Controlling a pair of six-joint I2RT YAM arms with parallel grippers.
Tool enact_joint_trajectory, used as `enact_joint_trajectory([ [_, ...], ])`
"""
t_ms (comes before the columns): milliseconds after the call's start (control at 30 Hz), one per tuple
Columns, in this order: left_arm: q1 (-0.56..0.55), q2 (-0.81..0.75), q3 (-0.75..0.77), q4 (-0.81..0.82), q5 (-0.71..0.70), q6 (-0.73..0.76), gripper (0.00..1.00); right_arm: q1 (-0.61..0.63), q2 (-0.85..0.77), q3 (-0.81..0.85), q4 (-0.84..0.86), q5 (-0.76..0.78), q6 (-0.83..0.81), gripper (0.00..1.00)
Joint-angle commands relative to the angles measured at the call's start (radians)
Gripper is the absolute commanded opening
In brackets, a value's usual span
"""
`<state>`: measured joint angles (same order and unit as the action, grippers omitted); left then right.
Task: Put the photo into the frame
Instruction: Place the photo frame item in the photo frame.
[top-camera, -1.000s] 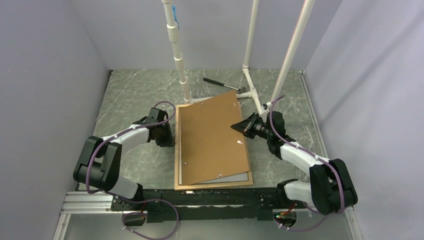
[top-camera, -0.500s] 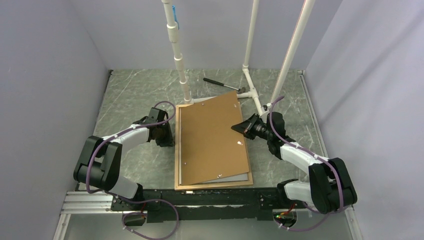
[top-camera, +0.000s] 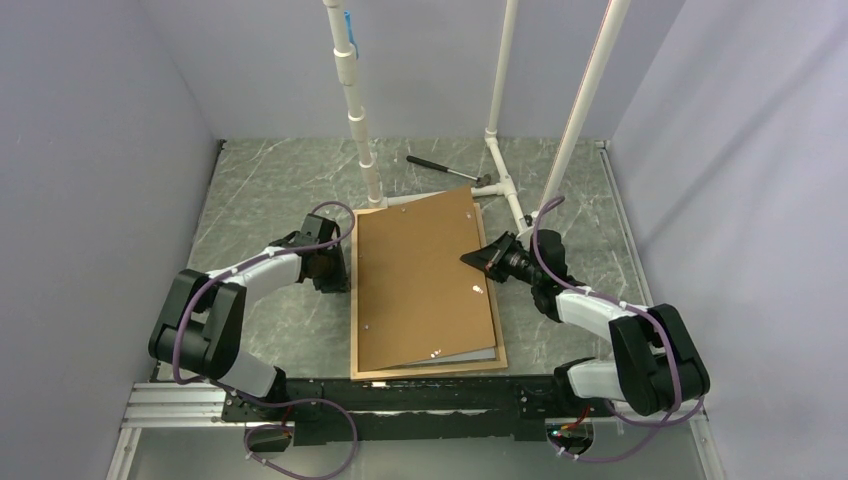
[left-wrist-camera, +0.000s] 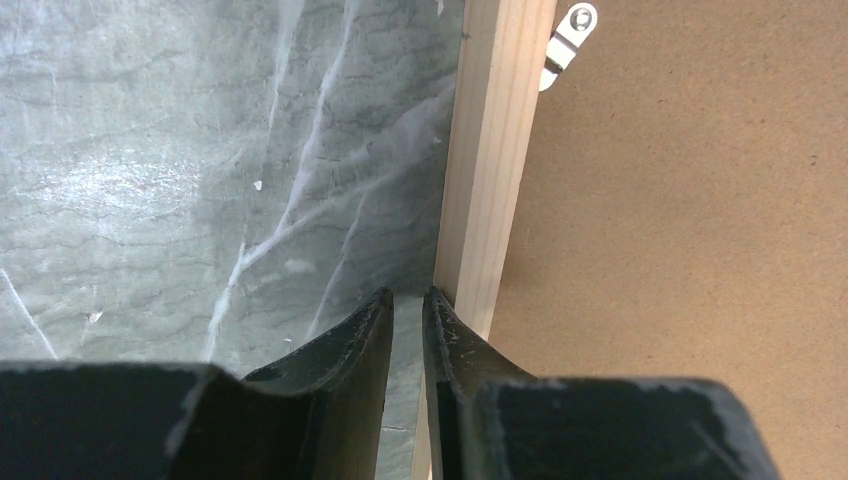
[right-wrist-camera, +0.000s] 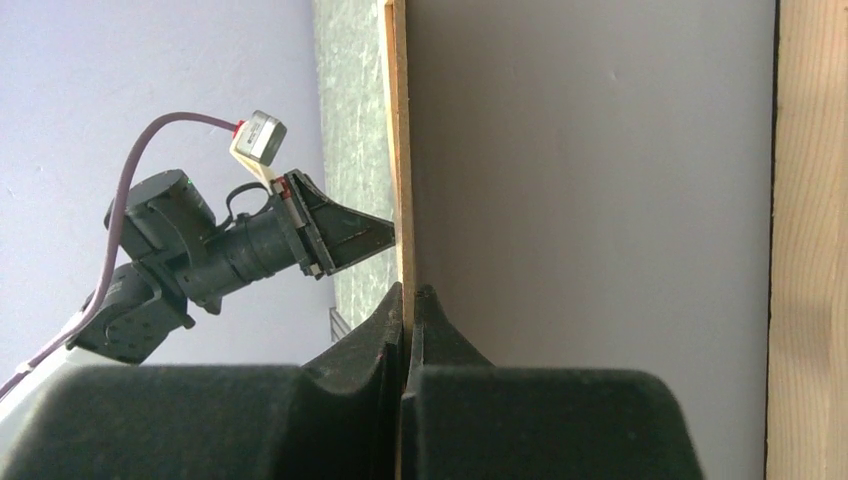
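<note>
The frame (top-camera: 430, 372) lies flat mid-table, its light-wood rails showing at the near and left sides. A pale grey sheet, the photo (top-camera: 472, 354), lies inside it and peeks out near the front. A brown backing board (top-camera: 420, 280) lies askew over both, with its right edge raised. My right gripper (top-camera: 470, 257) is shut on that thin edge (right-wrist-camera: 399, 150), with the photo (right-wrist-camera: 590, 180) below and a frame rail (right-wrist-camera: 812, 240) beyond. My left gripper (left-wrist-camera: 408, 295) stands narrowly open and empty at the frame's left rail (left-wrist-camera: 495, 150), one finger touching it.
A hammer (top-camera: 445, 168) lies at the back of the marbled table. Three white PVC pipes (top-camera: 360, 120) (top-camera: 500, 100) (top-camera: 585, 100) rise just behind the frame. A metal clip (left-wrist-camera: 568, 35) sits on the backing board by the left rail. Grey walls close in both sides.
My right gripper has shifted slightly down with the board's edge, and the board has settled a little lower. The left arm has hardly moved.
</note>
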<state>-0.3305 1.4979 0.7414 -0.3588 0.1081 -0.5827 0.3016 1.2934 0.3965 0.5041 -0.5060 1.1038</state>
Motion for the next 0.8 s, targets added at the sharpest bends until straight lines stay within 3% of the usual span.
enact_joint_trajectory([
  [0,-0.029,0.066,-0.021,-0.027,-0.024,0.015,0.27,0.033,0.033,-0.023,-0.003,0.003,-0.002,0.0],
  [167,-0.033,0.068,-0.021,-0.027,-0.025,0.012,0.28,0.034,0.044,0.003,-0.085,0.023,-0.067,0.0],
  [333,-0.036,0.068,-0.016,-0.034,-0.032,0.013,0.29,0.034,0.068,0.029,-0.125,0.025,-0.116,0.31],
  [567,-0.038,0.071,-0.015,-0.035,-0.034,0.013,0.29,0.042,0.1,0.057,-0.181,0.041,-0.172,0.51],
  [767,-0.039,0.076,-0.014,-0.037,-0.035,0.012,0.29,0.066,0.081,0.088,-0.279,0.095,-0.235,0.74],
])
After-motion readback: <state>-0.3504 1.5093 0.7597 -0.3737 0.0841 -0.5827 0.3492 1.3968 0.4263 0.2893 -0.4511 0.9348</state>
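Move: The right gripper holds the brown backing board by its raised right edge; the board's middle is about 8 cm to its left, level front to back and 5 cm lower. The photo frame's middle lies some 11 cm below, 4 cm left and 2 cm back; the frame's right rail is about 8 cm right, 2 cm back. From the left gripper the frame's middle is about 15 cm right and level, with the left rail 2 cm right. Ease the right gripper down a centimetre with the board edge still pinched, then open the fingers to about two thirds and keep sinking towards the frame, about 6.5 cm down in all and some 2.5 cm back, tipping the fingertips down roughly 15 degrees as the pinch on the edge is let go. Keep the left gripper low beside the frame's left rail. ##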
